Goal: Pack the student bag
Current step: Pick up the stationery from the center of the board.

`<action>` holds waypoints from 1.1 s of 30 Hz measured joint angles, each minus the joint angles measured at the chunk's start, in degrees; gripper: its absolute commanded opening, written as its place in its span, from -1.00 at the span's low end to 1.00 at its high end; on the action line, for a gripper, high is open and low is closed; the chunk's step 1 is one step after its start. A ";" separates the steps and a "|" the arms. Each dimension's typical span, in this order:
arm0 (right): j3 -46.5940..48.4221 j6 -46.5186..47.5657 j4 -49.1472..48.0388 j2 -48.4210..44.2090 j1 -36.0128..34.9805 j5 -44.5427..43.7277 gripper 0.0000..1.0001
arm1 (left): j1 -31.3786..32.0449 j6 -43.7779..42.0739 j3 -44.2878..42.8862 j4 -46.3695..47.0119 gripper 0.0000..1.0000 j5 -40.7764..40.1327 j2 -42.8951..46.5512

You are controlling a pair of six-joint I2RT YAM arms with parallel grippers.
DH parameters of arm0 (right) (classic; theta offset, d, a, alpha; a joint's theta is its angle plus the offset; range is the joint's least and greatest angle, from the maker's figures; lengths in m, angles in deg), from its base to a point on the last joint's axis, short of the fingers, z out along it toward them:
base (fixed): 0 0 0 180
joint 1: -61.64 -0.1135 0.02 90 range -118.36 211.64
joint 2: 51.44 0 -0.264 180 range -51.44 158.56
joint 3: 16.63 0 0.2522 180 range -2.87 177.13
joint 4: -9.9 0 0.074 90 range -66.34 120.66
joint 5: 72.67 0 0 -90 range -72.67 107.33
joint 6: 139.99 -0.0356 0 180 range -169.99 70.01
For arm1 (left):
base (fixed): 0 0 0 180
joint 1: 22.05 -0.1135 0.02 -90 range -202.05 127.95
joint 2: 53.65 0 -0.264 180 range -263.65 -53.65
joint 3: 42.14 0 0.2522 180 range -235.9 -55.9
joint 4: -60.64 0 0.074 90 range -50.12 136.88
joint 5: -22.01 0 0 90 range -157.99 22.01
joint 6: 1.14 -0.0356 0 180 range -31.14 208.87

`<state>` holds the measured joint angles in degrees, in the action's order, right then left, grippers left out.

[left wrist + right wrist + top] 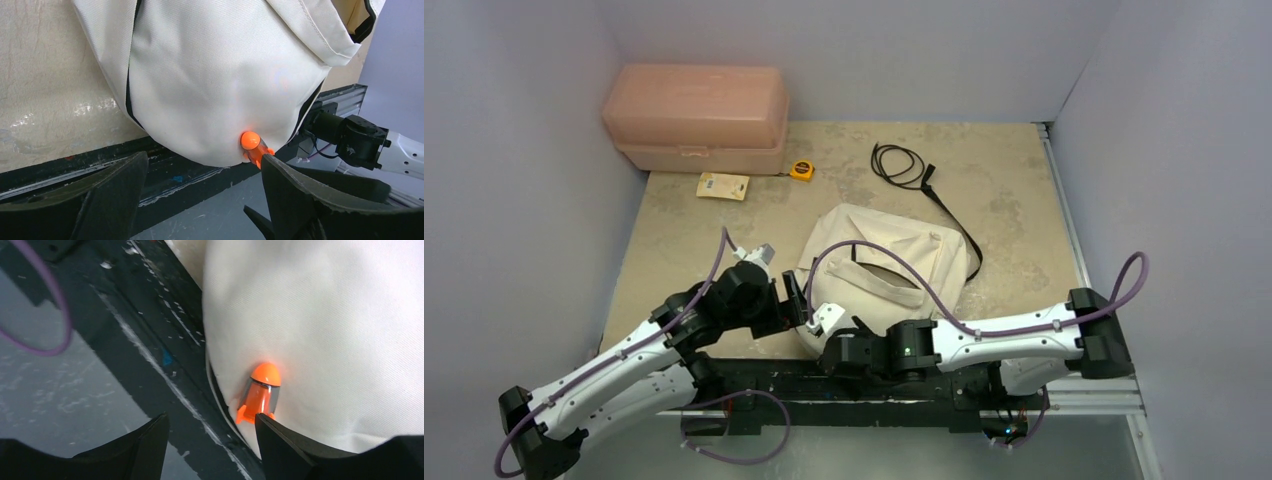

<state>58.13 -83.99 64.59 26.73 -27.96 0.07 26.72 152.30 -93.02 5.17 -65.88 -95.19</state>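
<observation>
The student bag point(884, 270) is a cream fabric backpack lying in the middle of the table, its near corner bulging over the table's front edge point(210, 85) point(320, 315). A small orange rocket-shaped thing point(252, 145) point(261, 390) rests against that bulge. My left gripper point(796, 300) point(202, 160) is open in front of the corner, and the orange thing sits at the tip of its right finger. My right gripper point(829, 320) point(210, 417) is open too, nothing between its jaws, the orange thing just beyond its right fingertip.
A pink plastic box point(696, 118) stands at the back left. In front of it lie a yellow tape measure point(801, 170) and a yellow packet point(724, 186). A black cable point(899, 165) is coiled behind the bag. The black base rail point(774, 375) runs along the near edge.
</observation>
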 measured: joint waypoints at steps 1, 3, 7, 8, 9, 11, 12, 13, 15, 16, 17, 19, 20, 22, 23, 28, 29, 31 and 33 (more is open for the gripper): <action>0.00 -0.55 0.70 1.18 -0.28 -1.20 0.31 | 0.00 0.00 0.09 0.02 0.66 0.00 0.37; 0.00 -1.42 2.19 3.21 -0.70 -3.56 0.27 | 0.00 0.07 0.50 -0.04 0.66 0.00 1.16; 0.00 -2.86 4.13 5.57 -0.83 -7.65 0.18 | 0.00 0.52 1.38 -0.28 0.66 0.02 2.73; 0.00 -3.17 4.44 5.95 -0.83 -8.76 0.14 | 0.00 0.55 1.42 -0.50 0.66 0.02 2.91; 0.00 -3.39 4.70 6.27 -0.83 -9.64 0.09 | 0.00 0.59 1.42 -0.57 0.66 0.02 2.95; 0.00 -3.67 4.90 6.86 -0.83 -11.43 -0.03 | 0.00 0.63 1.42 -0.59 0.66 0.02 2.89; -0.02 -3.74 4.87 7.10 -0.83 -12.15 -0.05 | 0.00 0.63 1.42 -0.59 0.66 0.04 2.86; -0.02 -3.85 4.85 7.30 -0.83 -12.72 -0.08 | 0.00 0.63 1.42 -0.59 0.66 0.04 2.86; -0.31 -4.00 4.26 7.65 -0.83 -13.92 -0.19 | 0.00 0.61 1.42 -0.55 0.66 0.04 2.75; -0.70 -4.00 4.02 7.87 -0.83 -14.86 -0.28 | 0.00 0.61 1.42 -0.55 0.66 0.04 2.60; -0.87 -3.98 4.02 7.96 -0.83 -15.10 -0.35 | 0.00 0.59 1.42 -0.55 0.66 0.02 2.40; -1.38 -4.26 3.85 8.20 -0.83 -16.35 -0.39 | 0.00 0.46 1.36 -0.57 0.66 0.02 1.86; -1.51 -4.50 3.82 8.35 -0.83 -16.83 -0.39 | 0.00 0.42 1.31 -0.57 0.66 0.00 1.55; -1.55 -4.74 3.87 8.72 -0.83 -18.05 -0.48 | 0.00 0.17 0.96 -0.70 0.66 -0.11 0.92; -1.55 -4.96 3.96 8.76 -0.83 -18.53 -0.53 | 0.00 -0.11 0.55 -0.85 0.66 -0.31 0.44; -1.75 -6.95 5.49 6.36 -0.87 -21.20 -0.64 | -0.59 -4.55 -5.14 -1.49 0.67 -1.70 -3.19; -1.90 -7.21 5.64 4.72 -0.83 -21.53 -0.65 | -0.81 -5.70 -6.49 -1.18 0.67 -1.92 -4.07; -2.36 -7.56 5.70 -0.48 -0.20 -22.27 -0.65 | -1.18 -9.92 -11.06 -0.74 0.68 -2.36 -7.48; -2.80 -7.54 4.76 -6.99 2.16 -22.18 -0.64 | -1.42 -14.84 -16.94 1.03 0.66 -2.82 -12.41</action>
<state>55.33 -91.53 69.35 19.74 -25.80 -22.11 25.30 137.46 -109.96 6.20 -68.70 -107.61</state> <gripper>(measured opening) 0.361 0.835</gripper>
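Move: The orange rocket-shaped stationery lies on the bag's near end, about 5 cm ahead of the right hand, 3 cm to its right and 5 cm below. The bag's near edge runs roughly 4 cm closer to the robot than the stationery, and the pocket slit lies some 12 cm farther out than it and 6 cm to its right, at a similar height. From the left hand the stationery is about 12 cm to the right, 4 cm back and 6 cm lower. Down and forward, easing a little to its right, the right hand settles over the stationery with about 5 cm of forward reach and 4 cm of drop, its fingers swinging to point more forward. They close around the stationery's sides and pinch it, then the hand lifts quickly, still drifting forward. The left hand hovers open and empty, then late on swings up and forward, its fingertips tipping up. ##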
